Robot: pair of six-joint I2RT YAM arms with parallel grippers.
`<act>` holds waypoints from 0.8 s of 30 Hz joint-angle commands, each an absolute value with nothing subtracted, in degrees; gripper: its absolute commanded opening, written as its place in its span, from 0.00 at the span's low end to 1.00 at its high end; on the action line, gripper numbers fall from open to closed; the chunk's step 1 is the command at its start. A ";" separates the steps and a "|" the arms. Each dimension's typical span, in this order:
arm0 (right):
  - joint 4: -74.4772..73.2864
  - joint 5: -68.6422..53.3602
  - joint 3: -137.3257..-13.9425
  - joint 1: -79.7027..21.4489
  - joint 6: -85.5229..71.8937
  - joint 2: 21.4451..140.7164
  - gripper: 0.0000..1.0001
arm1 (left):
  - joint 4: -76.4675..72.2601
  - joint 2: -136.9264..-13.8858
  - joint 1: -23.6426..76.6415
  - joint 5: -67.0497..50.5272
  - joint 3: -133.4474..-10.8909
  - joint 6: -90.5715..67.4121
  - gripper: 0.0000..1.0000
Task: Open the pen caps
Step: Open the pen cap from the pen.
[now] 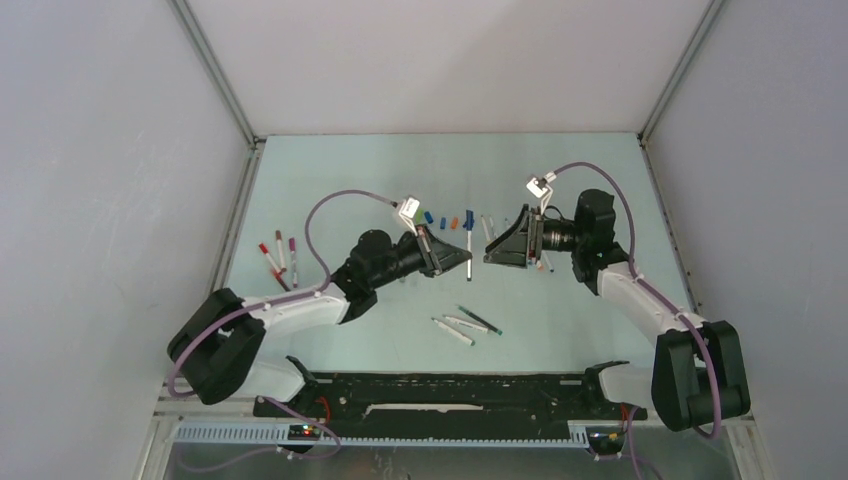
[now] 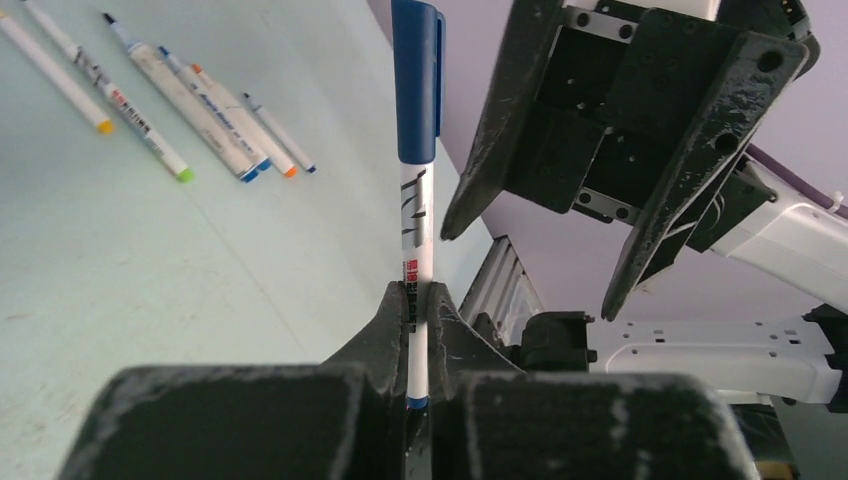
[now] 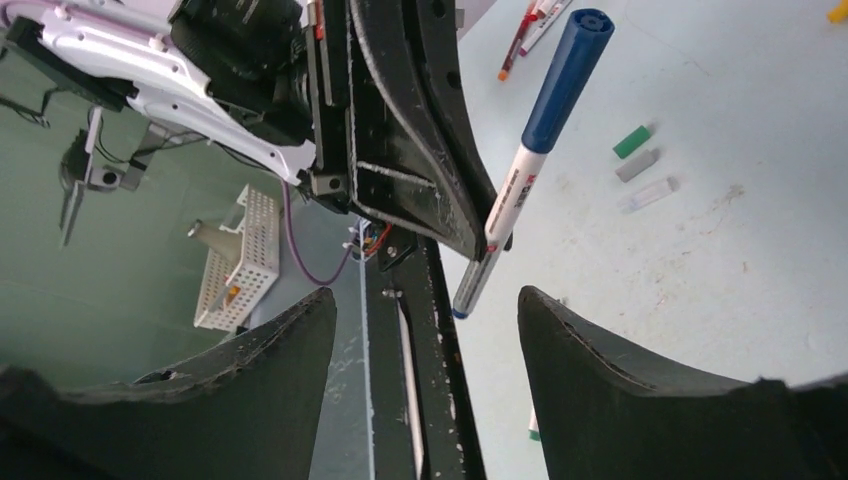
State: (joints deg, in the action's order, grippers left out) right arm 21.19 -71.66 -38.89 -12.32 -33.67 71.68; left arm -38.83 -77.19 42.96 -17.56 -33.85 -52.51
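My left gripper (image 2: pixel 418 300) is shut on the lower barrel of a white pen (image 2: pixel 417 215), which stands up with its blue pen cap (image 2: pixel 418 80) still on. In the top view this left gripper (image 1: pixel 467 257) and the capped pen (image 1: pixel 469 232) are at mid-table. My right gripper (image 3: pixel 425 295) is open with nothing between its fingers, facing the pen (image 3: pixel 510 195) from close by; its blue cap (image 3: pixel 565 70) lies beyond the fingertips. Loose pen caps lie on the table: green (image 3: pixel 632 141), grey (image 3: pixel 637 165), blue (image 1: pixel 428 216) and orange (image 1: pixel 455 222).
Several uncapped pens (image 2: pixel 200 110) lie behind the grippers. Three capped pens (image 1: pixel 278 255) rest at the left, and uncapped ones (image 1: pixel 468 325) lie near the front. A black rail (image 1: pixel 450 395) runs along the near edge. A white perforated basket (image 3: pixel 235 260) sits off the table.
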 commanded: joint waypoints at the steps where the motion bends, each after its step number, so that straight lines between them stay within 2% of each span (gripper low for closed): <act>1: 25.44 -69.46 -38.41 -11.68 -40.69 72.05 0.69 | -44.68 -79.53 45.33 -15.68 -38.49 -53.71 0.02; 7: 23.43 -65.20 -38.22 -9.66 -43.68 71.81 0.65 | -45.23 -80.97 47.07 -14.90 -39.65 -53.70 0.02; 15: 28.68 -66.30 -36.65 -9.50 -48.08 71.54 0.59 | -45.72 -83.23 49.04 -14.31 -41.75 -53.96 0.03; 20: 29.69 -67.15 -36.65 -9.42 -49.04 72.28 0.53 | -45.66 -84.02 49.98 -14.23 -42.98 -53.90 0.03; 24: 30.07 -67.64 -36.64 -9.52 -49.19 72.58 0.42 | -45.38 -84.32 50.44 -14.12 -43.48 -53.79 0.03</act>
State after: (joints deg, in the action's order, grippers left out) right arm 26.81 -66.26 -36.47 -9.54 -48.21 72.12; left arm -42.98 -84.01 49.80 -15.16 -40.40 -53.69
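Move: My left hand holds the blue pen near its tail, cap outward: the cap's middle is about 8 cm ahead of that hand, and my open right fingers are some 5 cm to its right and 2 cm higher. From my right hand the cap lies about 8 cm ahead and 5 cm left, nearly level. On the table some 20 cm below, the orange cap is about 18 cm ahead and 3 cm left of my left hand; the dark green pen is 9 cm behind my right. I keep my pinch on the blue pen and carry it about 5 cm to the right with my left hand, rising about 2 cm and easing back a little, into my right hand's open jaws. Meanwhile my right hand shifts about 2 cm forward and 1 cm right, rolling and swinging clockwise some 10 degrees each, then stays there while its fingers partly close around the shaft just behind the cap, without a clear pinch yet. ##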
